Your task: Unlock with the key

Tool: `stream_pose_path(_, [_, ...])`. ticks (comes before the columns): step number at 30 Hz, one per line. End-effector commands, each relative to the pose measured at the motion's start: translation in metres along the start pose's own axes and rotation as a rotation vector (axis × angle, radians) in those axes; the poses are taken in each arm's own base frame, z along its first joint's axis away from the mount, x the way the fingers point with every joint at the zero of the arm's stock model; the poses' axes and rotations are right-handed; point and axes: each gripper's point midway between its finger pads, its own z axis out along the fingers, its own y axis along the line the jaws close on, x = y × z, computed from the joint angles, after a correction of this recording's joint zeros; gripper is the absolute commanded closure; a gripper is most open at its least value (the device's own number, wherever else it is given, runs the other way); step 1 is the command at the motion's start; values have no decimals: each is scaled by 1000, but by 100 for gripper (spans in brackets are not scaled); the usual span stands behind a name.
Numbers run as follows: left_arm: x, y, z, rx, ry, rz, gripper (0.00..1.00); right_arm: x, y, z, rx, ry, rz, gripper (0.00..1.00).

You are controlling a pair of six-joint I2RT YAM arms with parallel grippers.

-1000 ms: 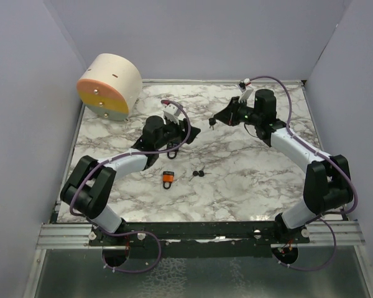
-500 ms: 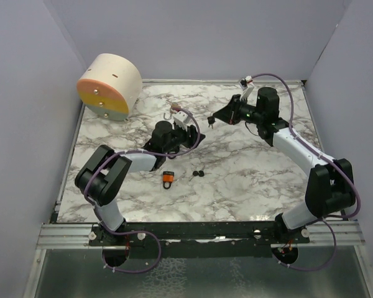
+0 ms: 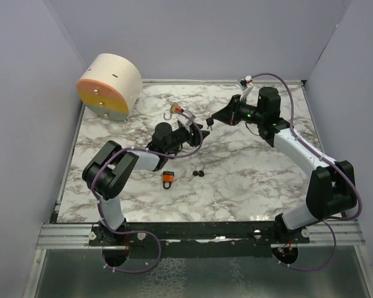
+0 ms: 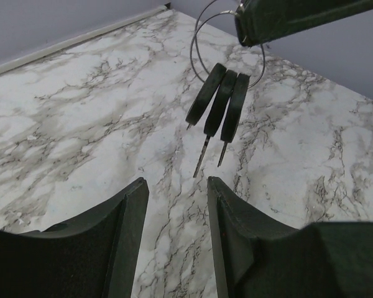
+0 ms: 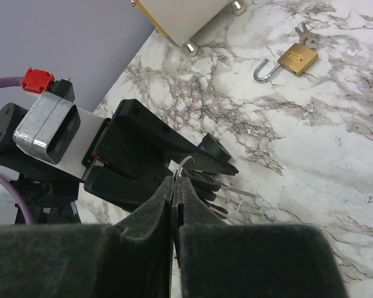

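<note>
A bunch of three black-headed keys (image 4: 219, 105) hangs from a wire ring above the marble table. My right gripper (image 5: 176, 181) is shut on that ring (image 5: 185, 162), at mid-table toward the back (image 3: 210, 120). My left gripper (image 4: 177, 205) is open with nothing between its fingers, just below and short of the key tips, close to the left of the right gripper (image 3: 191, 132). An orange padlock (image 3: 168, 178) lies on the table nearer the front. A brass padlock (image 5: 293, 60) with its shackle swung open lies toward the back (image 3: 172, 109).
A second pair of black keys (image 3: 199, 173) lies right of the orange padlock. A round cream box with an orange and yellow face (image 3: 109, 85) stands at the back left corner. Grey walls enclose the table (image 3: 255, 180) on three sides.
My left gripper has swung right and forward to just under the hanging keys. The right gripper has stayed nearly in place with the key ring still in it.
</note>
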Motion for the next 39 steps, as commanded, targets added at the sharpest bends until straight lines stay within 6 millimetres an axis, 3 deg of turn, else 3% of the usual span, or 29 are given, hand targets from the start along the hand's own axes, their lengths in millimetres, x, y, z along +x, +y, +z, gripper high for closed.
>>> stream_pose_path(1, [-26, -18, 12, 98, -91, 71, 55, -7, 18, -5, -60, -19, -36, 99])
stream_pose_path(7, [-25, -24, 15, 121, -96, 81, 56, -4, 20, -6, -71, -12, -34, 99])
stream_pose_path(11, [-26, -25, 15, 122, -98, 83, 65, -4, 19, -7, -68, -13, -33, 99])
stream_pose_path(18, [-27, -26, 12, 115, -95, 81, 99, -3, 15, -7, -40, -20, -29, 99])
stream_pose_path(31, [-24, -21, -1, 60, -46, 92, 100, -1, 1, -7, 34, -15, -17, 99])
stream_pose_path(34, [-24, -16, -2, 30, -29, 87, 100, -2, -6, -8, 75, -11, -21, 87])
stream_pose_path(37, [-21, -13, -1, 17, 22, 90, 100, 0, -9, -8, 90, 5, -39, 62])
stream_pose_path(39, [-18, -15, 0, 34, 54, 103, 100, 2, -10, -8, 88, 20, -51, 54])
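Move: Hanging from a ring in the right hand's shut fingertips, the keys are roughly 5 cm below that hand and 2 cm to its left. From the half-open left hand they lie about 3 cm right, 1 cm ahead and 1 cm above. Under the left hand, some 15 cm down on the table, the open brass padlock is about 16 cm ahead and 12 cm left, the black padlock level with it and 13 cm left, the loose keys 11 cm back and 3 cm left. Easing about 2 cm right and 1.5 cm up to the hanging keys, the left hand stops with its tips around one and shuts to pinch it, while the right keeps its grip on the ring nearly still. The left then drifts back and left about a centimetre, keeping its pinch, as the right opens to some two fifths, sinks about 1 cm and lets go of the ring. ##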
